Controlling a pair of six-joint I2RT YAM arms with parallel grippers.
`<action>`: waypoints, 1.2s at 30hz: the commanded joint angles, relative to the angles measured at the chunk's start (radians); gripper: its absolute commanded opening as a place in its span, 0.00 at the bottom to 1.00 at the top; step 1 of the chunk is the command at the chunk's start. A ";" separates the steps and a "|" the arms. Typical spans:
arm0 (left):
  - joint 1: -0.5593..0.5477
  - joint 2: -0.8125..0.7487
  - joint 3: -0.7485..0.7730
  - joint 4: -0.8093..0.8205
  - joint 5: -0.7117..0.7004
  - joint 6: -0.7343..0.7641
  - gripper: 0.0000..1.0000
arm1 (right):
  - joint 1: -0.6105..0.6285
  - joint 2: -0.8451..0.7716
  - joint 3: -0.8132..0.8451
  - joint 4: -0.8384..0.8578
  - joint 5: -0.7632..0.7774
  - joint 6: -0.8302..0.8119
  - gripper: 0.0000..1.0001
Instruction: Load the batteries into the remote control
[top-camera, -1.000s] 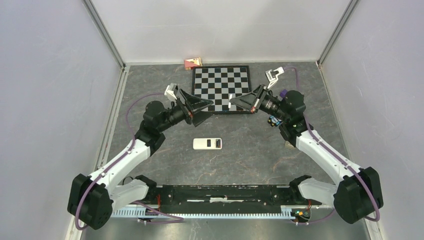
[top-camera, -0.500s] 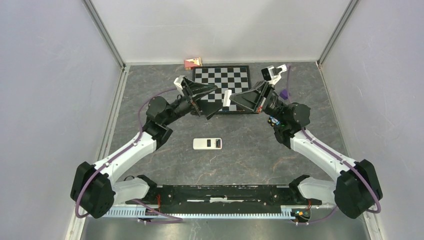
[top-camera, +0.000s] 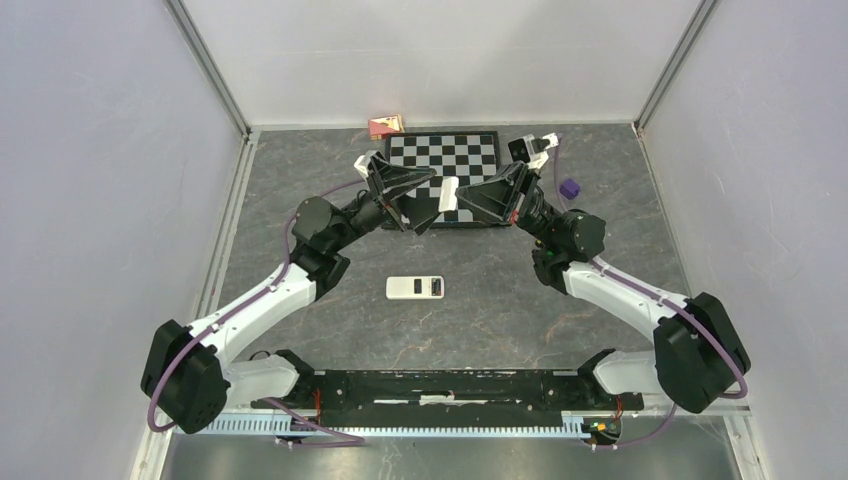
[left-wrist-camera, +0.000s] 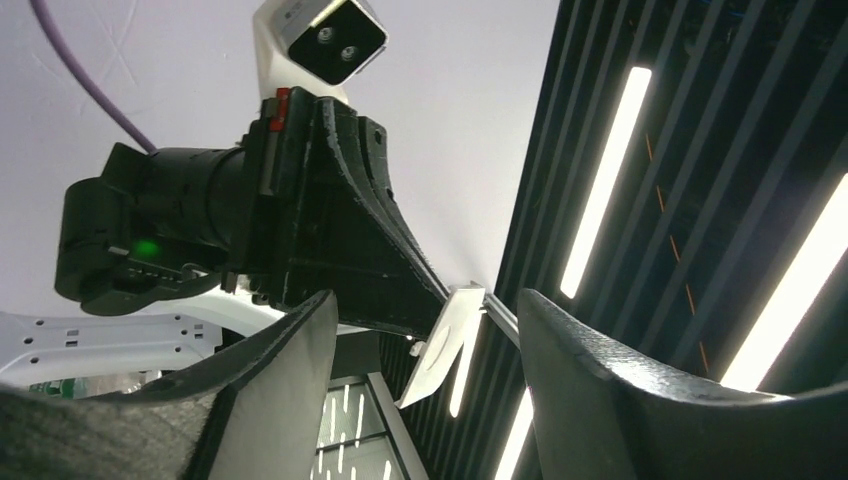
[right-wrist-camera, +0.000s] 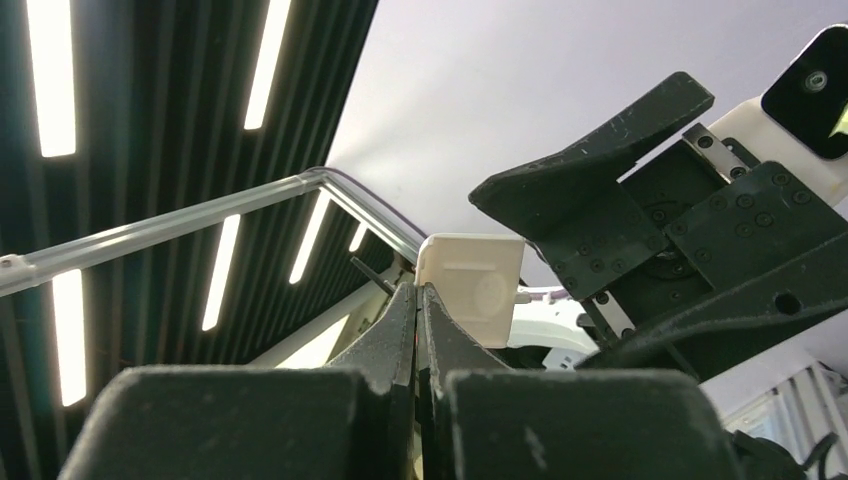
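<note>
The white remote control (top-camera: 416, 288) lies flat on the grey table, a dark opening in its face. The batteries are out of view. Both arms are lifted above the chessboard's near edge, tips facing each other. My right gripper (top-camera: 456, 199) (right-wrist-camera: 417, 293) is shut on the edge of a small white flat cover (top-camera: 448, 194) (right-wrist-camera: 472, 285). My left gripper (top-camera: 424, 196) (left-wrist-camera: 428, 300) is open, and the cover (left-wrist-camera: 447, 338) stands between its fingers (left-wrist-camera: 290, 340) with a gap on each side.
A black-and-white chessboard (top-camera: 445, 160) lies at the back centre. A purple cube (top-camera: 569, 188) sits to its right, and a small red box (top-camera: 385, 125) rests against the back wall. Walls close in the left, right and back.
Both arms rose and swung toward each other, bringing the cover between the left fingers. The left jaws have narrowed somewhat. The remote has not moved.
</note>
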 joint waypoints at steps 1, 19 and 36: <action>-0.004 -0.016 0.002 0.090 -0.021 -0.097 0.69 | 0.008 0.011 -0.022 0.153 0.044 0.073 0.00; -0.006 -0.006 0.016 0.116 -0.001 -0.083 0.17 | 0.033 0.073 -0.070 0.268 0.120 0.178 0.00; 0.008 -0.150 -0.007 -0.413 -0.145 0.642 0.02 | 0.027 -0.219 -0.037 -0.655 0.072 -0.638 0.83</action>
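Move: The battery cover, still held at the right fingertips (about 2 cm left of that hand), lies some 3 cm to the left hand's right, 1 cm back and 2 cm higher. From the left hand, the remote lies about 40 cm below on the table, level with it fore and aft and 3 cm left; the chessboard's middle is about 25 cm ahead, 3 cm right and equally low. Left hand rises, pinches the battery cover, then sinks about 4 cm; right opens, letting go, and sinks likewise. ##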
